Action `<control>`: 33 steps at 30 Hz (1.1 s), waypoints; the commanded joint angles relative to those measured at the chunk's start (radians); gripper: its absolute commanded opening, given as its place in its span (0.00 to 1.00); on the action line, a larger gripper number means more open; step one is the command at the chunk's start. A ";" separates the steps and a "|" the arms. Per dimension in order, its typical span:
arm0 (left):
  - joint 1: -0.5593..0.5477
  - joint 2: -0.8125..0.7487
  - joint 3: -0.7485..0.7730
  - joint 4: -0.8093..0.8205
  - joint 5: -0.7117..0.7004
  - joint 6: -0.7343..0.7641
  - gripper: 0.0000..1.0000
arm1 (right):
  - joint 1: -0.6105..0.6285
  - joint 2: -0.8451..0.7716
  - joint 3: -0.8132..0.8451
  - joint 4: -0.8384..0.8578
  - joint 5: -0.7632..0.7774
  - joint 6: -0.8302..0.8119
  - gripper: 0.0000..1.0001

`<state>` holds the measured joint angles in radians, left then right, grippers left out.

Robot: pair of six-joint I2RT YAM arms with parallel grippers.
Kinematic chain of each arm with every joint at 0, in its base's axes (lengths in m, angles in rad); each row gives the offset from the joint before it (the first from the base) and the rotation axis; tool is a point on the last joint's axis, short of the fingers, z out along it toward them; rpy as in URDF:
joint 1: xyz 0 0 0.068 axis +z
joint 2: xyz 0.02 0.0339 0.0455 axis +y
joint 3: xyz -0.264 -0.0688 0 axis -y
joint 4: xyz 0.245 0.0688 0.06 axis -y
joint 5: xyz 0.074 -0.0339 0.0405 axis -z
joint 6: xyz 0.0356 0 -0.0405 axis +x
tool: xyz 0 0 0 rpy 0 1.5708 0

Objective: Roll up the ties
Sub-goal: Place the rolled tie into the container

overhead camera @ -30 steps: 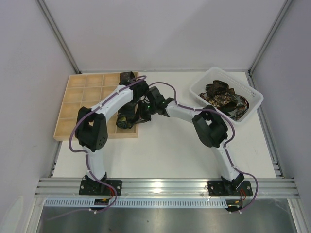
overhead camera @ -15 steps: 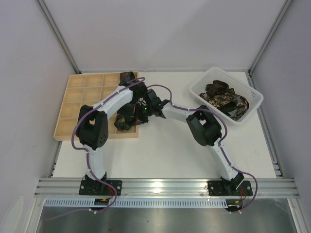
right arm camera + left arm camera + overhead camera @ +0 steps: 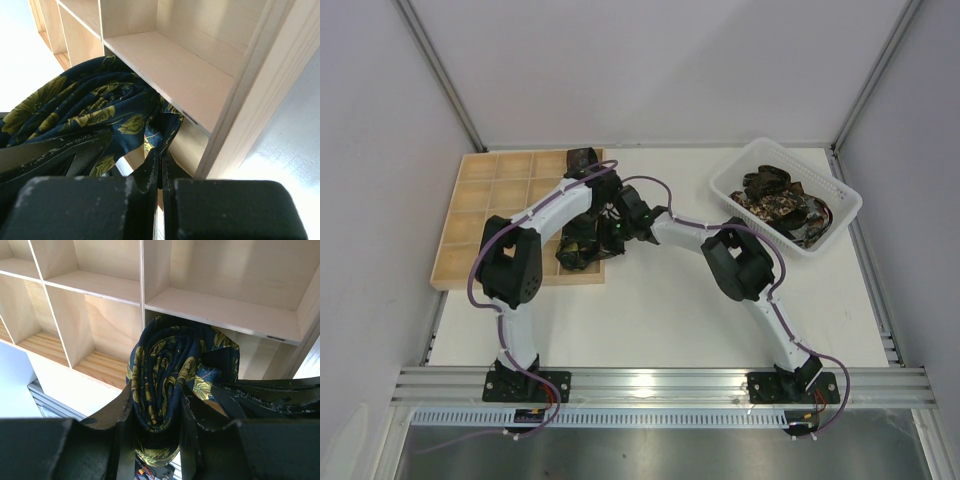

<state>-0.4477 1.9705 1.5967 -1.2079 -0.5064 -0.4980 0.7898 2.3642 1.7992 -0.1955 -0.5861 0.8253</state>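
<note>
A navy tie with yellow-green flowers is rolled into a coil, and my left gripper is shut on it, one finger on each side. The roll hangs over a cell near the right edge of the wooden grid tray. My right gripper is shut, with a loose fold of the same tie pinched at its tips beside the tray wall. From above, both grippers meet at the roll on the tray. Another dark roll sits in the tray's top right cell.
A white slotted basket at the back right holds several more dark printed ties. The tray's other cells show bare wood. The right arm crosses above the white table between tray and basket.
The right arm has swung left, its elbow and wrist closer to the tray. The left arm shifted slightly. Both grips look unchanged.
</note>
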 commanded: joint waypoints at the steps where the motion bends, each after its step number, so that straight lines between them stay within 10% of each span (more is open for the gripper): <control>1: -0.011 0.004 -0.035 0.021 -0.026 0.016 0.00 | 0.006 -0.084 0.020 -0.001 0.051 -0.061 0.00; 25: -0.019 0.067 -0.115 0.085 -0.014 0.058 0.00 | -0.001 -0.063 0.031 0.037 0.002 -0.038 0.00; 33: -0.020 0.083 -0.139 0.084 -0.037 0.056 0.01 | -0.021 -0.074 0.022 -0.027 -0.024 -0.054 0.31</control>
<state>-0.4252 1.9831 1.5074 -1.0710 -0.4683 -0.4603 0.7689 2.3161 1.7573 -0.2047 -0.6018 0.8032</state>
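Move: The left hand holds the rolled tie over the container's near right corner cell, whose middle is about 5 cm below, 2 cm right and 1 cm ahead. From the right hand, pinching the tie's tail, it is some 3 cm left, 1 cm ahead and 2 cm below. An empty cell adjoins it about 8 cm farther out, another about 9 cm to its left. Left hand lowers the held tie about 3 cm into the corner cell; right hand edges right, then opens. ##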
